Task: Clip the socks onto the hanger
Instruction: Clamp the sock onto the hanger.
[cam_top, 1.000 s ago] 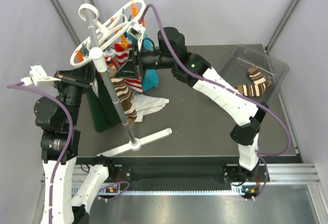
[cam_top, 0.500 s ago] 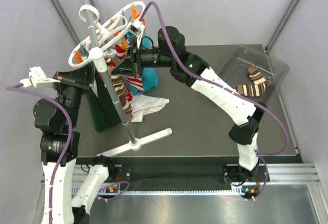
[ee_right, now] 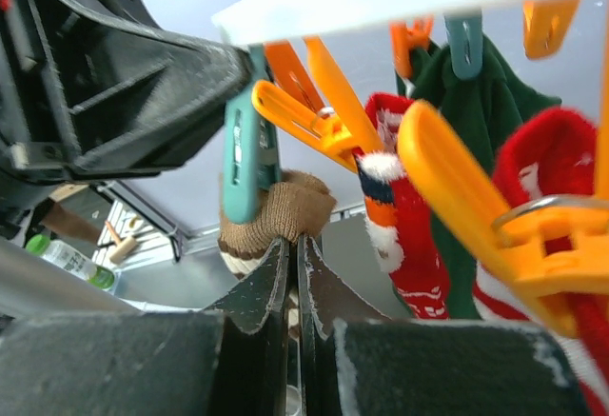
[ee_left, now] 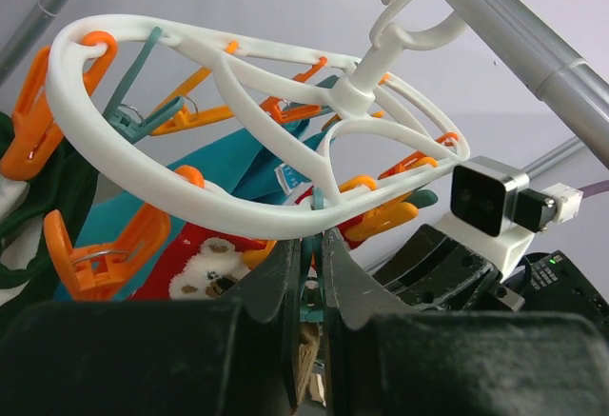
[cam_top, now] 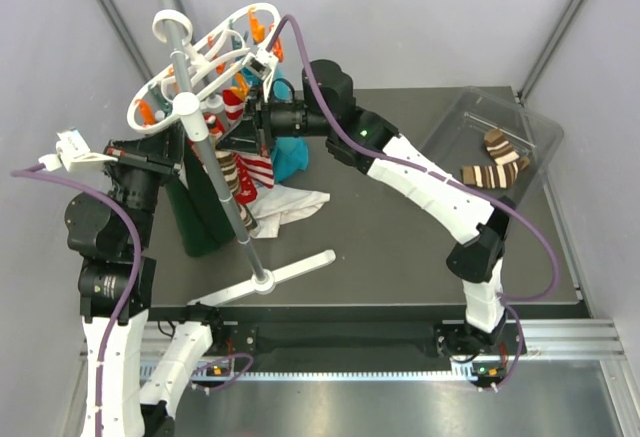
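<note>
The white hanger (cam_top: 200,62) with orange clips hangs atop the grey pole (cam_top: 225,192); its ring (ee_left: 238,211) fills the left wrist view. My left gripper (ee_left: 312,245) is shut on a teal clip (ee_left: 311,309) under the ring. My right gripper (ee_right: 295,240) is shut on a brown-and-cream sock (ee_right: 285,208), whose cuff is pressed up against that teal clip (ee_right: 245,159). The sock (cam_top: 238,172) dangles beside the pole, below the right gripper (cam_top: 228,140). Red-and-white socks (ee_right: 409,245) hang from orange clips nearby.
A clear bin (cam_top: 535,122) at the right holds brown striped socks (cam_top: 495,172). A dark green garment (cam_top: 200,217), a teal cloth (cam_top: 295,157) and a white cloth (cam_top: 295,202) lie near the pole. The pole's white foot (cam_top: 270,277) sits near the front edge.
My right gripper has moved slightly left with the brown sock. The hanger ring has swung slightly left. The left arm has stayed put.
</note>
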`<state>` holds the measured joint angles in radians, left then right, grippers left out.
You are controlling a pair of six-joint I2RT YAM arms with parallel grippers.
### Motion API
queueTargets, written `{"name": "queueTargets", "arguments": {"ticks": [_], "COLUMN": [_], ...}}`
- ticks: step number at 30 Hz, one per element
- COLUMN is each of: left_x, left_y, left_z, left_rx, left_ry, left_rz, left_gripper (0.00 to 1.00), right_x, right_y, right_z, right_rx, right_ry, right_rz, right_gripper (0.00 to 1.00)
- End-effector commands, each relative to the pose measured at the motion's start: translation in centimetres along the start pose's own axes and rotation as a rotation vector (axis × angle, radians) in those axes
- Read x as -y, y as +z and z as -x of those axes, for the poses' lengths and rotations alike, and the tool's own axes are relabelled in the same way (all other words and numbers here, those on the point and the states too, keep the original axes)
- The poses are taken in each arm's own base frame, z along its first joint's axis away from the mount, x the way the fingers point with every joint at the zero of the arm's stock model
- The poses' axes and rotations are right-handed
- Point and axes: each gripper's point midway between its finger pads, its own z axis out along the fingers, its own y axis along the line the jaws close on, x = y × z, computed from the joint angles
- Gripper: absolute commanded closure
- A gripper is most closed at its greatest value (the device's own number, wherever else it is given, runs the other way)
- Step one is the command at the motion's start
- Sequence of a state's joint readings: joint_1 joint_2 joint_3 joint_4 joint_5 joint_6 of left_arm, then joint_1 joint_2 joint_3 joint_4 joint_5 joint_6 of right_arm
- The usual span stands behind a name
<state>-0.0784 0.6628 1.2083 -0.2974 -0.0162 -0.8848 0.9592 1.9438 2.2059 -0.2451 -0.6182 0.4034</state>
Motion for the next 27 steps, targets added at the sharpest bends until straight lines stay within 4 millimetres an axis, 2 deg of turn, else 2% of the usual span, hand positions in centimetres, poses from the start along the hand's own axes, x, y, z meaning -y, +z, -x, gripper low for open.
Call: {"name": "queueTargets", "arguments": {"ticks": [1,16,17,19,20,21,24,27], "left_x": [0.5,0.4,0.3,0.3,0.2,0.2,0.2,0.4], "left_y": [-0.4,-0.7,-0.7,-0.8,-0.9,-1.0,-1.3,-1.6], "left_z": [-0.9,-0.8,-0.9,-0.9,-0.9,-0.8,-0.6,-0.3], "left_rx": [-0.054,-0.053,-0.056,-0.053,-0.052,-0.045,-0.03,-0.025], "left_ry": [0.008,0.018,0.02,0.018,0.017,0.017,0.022,0.04], "left_rz": [-0.027,-0.021,-0.017,-0.019,-0.018,-0.018,-0.02,-0.026], "left_gripper": [1.0,1.0,0.96,0.81,0.62,0.56,0.43,0.37], "right_x": [-2.0,-2.4,-2.5,-2.4,-2.3,-2.5,-2.4,-2.0], "right_y": [-0.5,-0.2,-0.1,0.0,0.1,0.1,0.4,0.6], "right_z": [2.1,3.6,3.6,3.6,3.4,3.5,3.5,3.6], "right_rx": [0.063,0.107,0.106,0.107,0.104,0.107,0.114,0.123], "right_ry": [-0.058,-0.08,-0.078,-0.074,-0.072,-0.068,-0.063,-0.068], "right_rz": [0.021,0.037,0.04,0.04,0.044,0.049,0.058,0.048], "right_gripper": [1.0,1.0,1.0,1.0,1.0,1.0,1.0,1.0]}}
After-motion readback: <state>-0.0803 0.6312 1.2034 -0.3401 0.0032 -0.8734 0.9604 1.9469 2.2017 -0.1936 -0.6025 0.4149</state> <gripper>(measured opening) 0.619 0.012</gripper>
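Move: Squeezed in the left fingers, the green clip sits about 1 cm ahead of and 1 cm below the hand point; the hanger's rim runs about 1 cm ahead and 2 cm above. The nearest orange clip is roughly 3 cm ahead and 5 cm left of the left hand, level with it. From the right hand, which already pinches the brown sock's cuff, the green clip lies about 1 cm back, 2 cm left and 3 cm above. Holding still at first, the left hand then spreads its fingers from a nearly shut squeeze to well over half open, letting go of the green clip's handles, and eases back about 1 cm and slightly down. The right hand keeps its pinch on the sock's cuff just under the clip, dipping about half a centimetre and then rising some 1.5 cm towards the clip. ##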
